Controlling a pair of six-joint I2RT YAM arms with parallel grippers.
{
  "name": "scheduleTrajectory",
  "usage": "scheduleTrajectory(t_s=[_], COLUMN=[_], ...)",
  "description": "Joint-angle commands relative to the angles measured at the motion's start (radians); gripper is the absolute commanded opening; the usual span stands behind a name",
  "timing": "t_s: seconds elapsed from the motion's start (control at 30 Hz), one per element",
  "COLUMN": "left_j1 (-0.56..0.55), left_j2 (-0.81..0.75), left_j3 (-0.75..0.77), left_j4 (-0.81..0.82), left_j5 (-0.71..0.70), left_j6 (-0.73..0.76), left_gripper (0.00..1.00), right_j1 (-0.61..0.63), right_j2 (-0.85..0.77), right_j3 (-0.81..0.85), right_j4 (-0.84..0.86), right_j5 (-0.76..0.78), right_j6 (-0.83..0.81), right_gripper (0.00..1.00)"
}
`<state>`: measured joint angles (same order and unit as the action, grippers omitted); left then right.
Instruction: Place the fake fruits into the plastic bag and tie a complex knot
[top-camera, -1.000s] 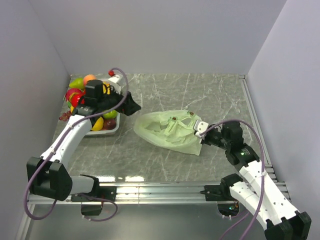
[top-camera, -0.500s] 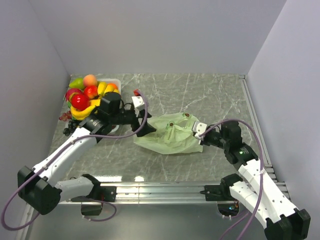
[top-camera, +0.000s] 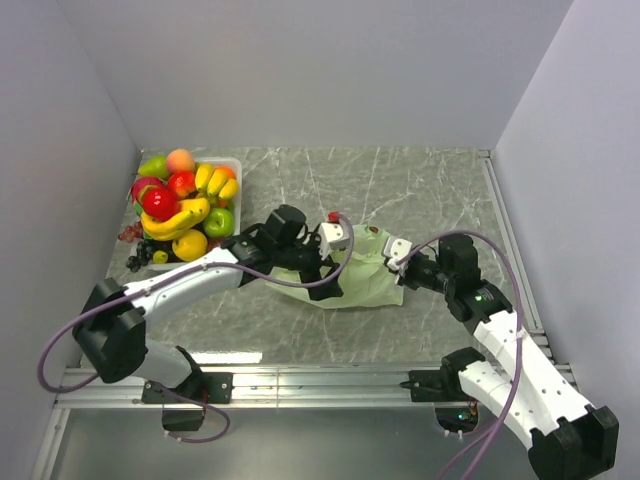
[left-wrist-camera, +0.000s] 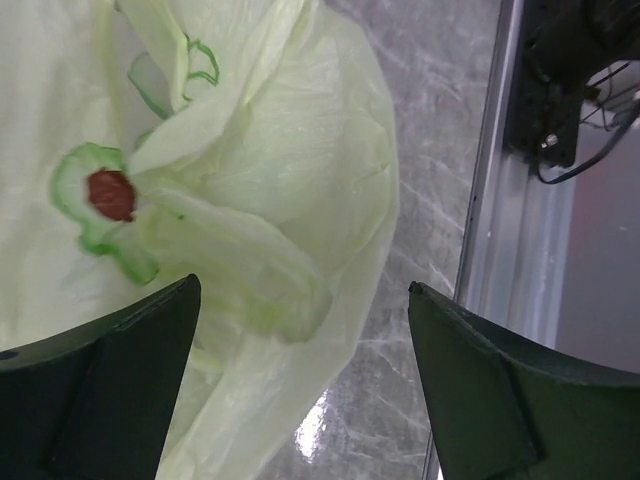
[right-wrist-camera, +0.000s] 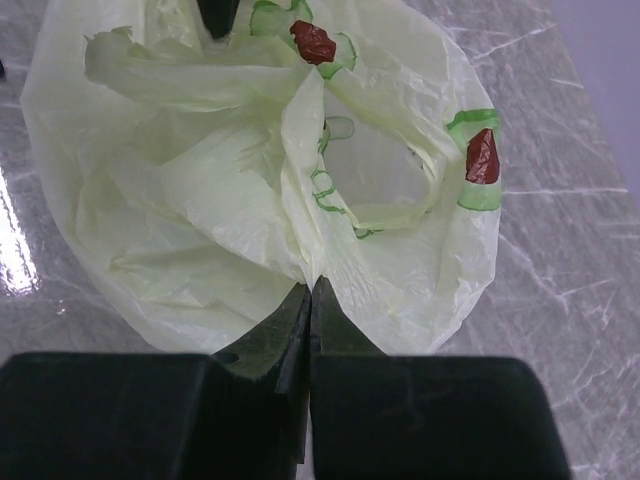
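Note:
The fake fruits (top-camera: 185, 205) are heaped in a clear tray (top-camera: 236, 165) at the back left: bananas, apples, a peach and others. The pale-green plastic bag (top-camera: 372, 282) lies crumpled mid-table. My left gripper (top-camera: 322, 275) hovers over its left part, open. In the left wrist view the bag (left-wrist-camera: 260, 150) lies below the wide-apart fingers (left-wrist-camera: 110, 380) and part of it shows between them. My right gripper (top-camera: 398, 267) is shut on the bag's right edge. In the right wrist view a fold of the bag (right-wrist-camera: 200, 200) is pinched at the gripper (right-wrist-camera: 311, 290).
Dark grapes (top-camera: 140, 256) hang over the tray's near left corner. An aluminium rail (top-camera: 330, 378) runs along the near table edge. Pale walls close in the left, back and right sides.
My left arm swung from the fruit tray rightwards to over the bag. The bag's left side stayed about where it was. The right gripper stayed shut on the bag.

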<state>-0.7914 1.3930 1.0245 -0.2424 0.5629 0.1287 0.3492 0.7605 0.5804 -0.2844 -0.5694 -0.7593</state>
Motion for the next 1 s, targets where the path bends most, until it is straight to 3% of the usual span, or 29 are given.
scheduleTrajectory(t_s=[0.0,0.07,0.13,0.17,0.2,0.23,0.3,0.37,0.43,0.67,0.87,0.97], left_j1=[-0.038,-0.065,-0.068,-0.069,-0.068,-0.065,-0.065,-0.065,-0.066,-0.066,-0.068,-0.066], left_j2=[0.055,0.076,0.122,0.135,0.146,0.137,0.077,0.034,-0.023,-0.12,-0.149,-0.153], left_j3=[0.039,0.026,0.042,0.051,0.071,0.074,0.04,0.02,-0.003,0.008,0.025,0.026], left_j4=[0.054,0.08,0.074,0.068,0.043,0.034,0.043,0.017,-0.032,-0.222,-0.337,-0.347], left_j5=[-0.086,-0.139,-0.164,-0.169,-0.155,-0.138,-0.123,-0.061,0.015,0.141,0.222,0.235], left_j6=[-0.023,-0.024,-0.029,-0.021,0.003,0.031,0.096,0.17,0.259,0.573,0.767,0.776], left_gripper=[0.9,0.88,0.69,0.56,0.28,0.15,0.0,0.0,0.0,0.0,0.0,0.0], right_j1=[0.007,0.007,0.008,0.007,0.007,0.007,-0.013,-0.035,-0.047,-0.027,0.146,0.194], right_j2=[-0.003,-0.007,-0.015,-0.02,-0.027,-0.03,-0.032,-0.029,-0.007,0.261,0.411,0.494], right_j3=[0.053,0.062,0.075,0.093,0.105,0.142,0.183,0.261,0.347,0.555,0.611,0.653], right_j4=[0.008,-0.025,-0.058,-0.1,-0.119,-0.142,-0.193,-0.226,-0.225,-0.265,-0.226,-0.255], right_j5=[-0.023,-0.03,-0.046,-0.038,-0.02,0.04,0.086,0.091,0.08,-0.047,-0.027,-0.014], right_j6=[0.047,0.08,0.113,0.121,0.132,0.164,0.192,0.213,0.25,0.305,0.218,0.184], right_gripper=[0.0,0.0,0.04,0.21,0.29,0.48,0.65,0.84,0.87,0.87,0.87,0.87])
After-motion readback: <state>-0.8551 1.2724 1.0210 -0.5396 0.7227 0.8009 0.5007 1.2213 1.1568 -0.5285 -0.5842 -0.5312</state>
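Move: The fold of the plastic bag that the left fingers will shut on lies about 5 cm below the left hand and 2 cm to its right. The bag's edge held in the right fingers is some 14 cm to the left hand's right and 3 cm ahead; the fruit bin's middle is about 33 cm left and 18 cm ahead. The bag's mouth lies roughly 5 cm ahead of the right hand, 6 cm left and 5 cm below. The bag's edge passes from one hand to the other: the left, open, sinks about 5 cm onto the bag, pinches a fold, then lifts and draws it back towards the base, turning some 30 degrees clockwise as its fingertips tip up. The right opens, lets go, rises about 13 cm, swings left and slightly forward over the bag, and comes partway down, still open. ##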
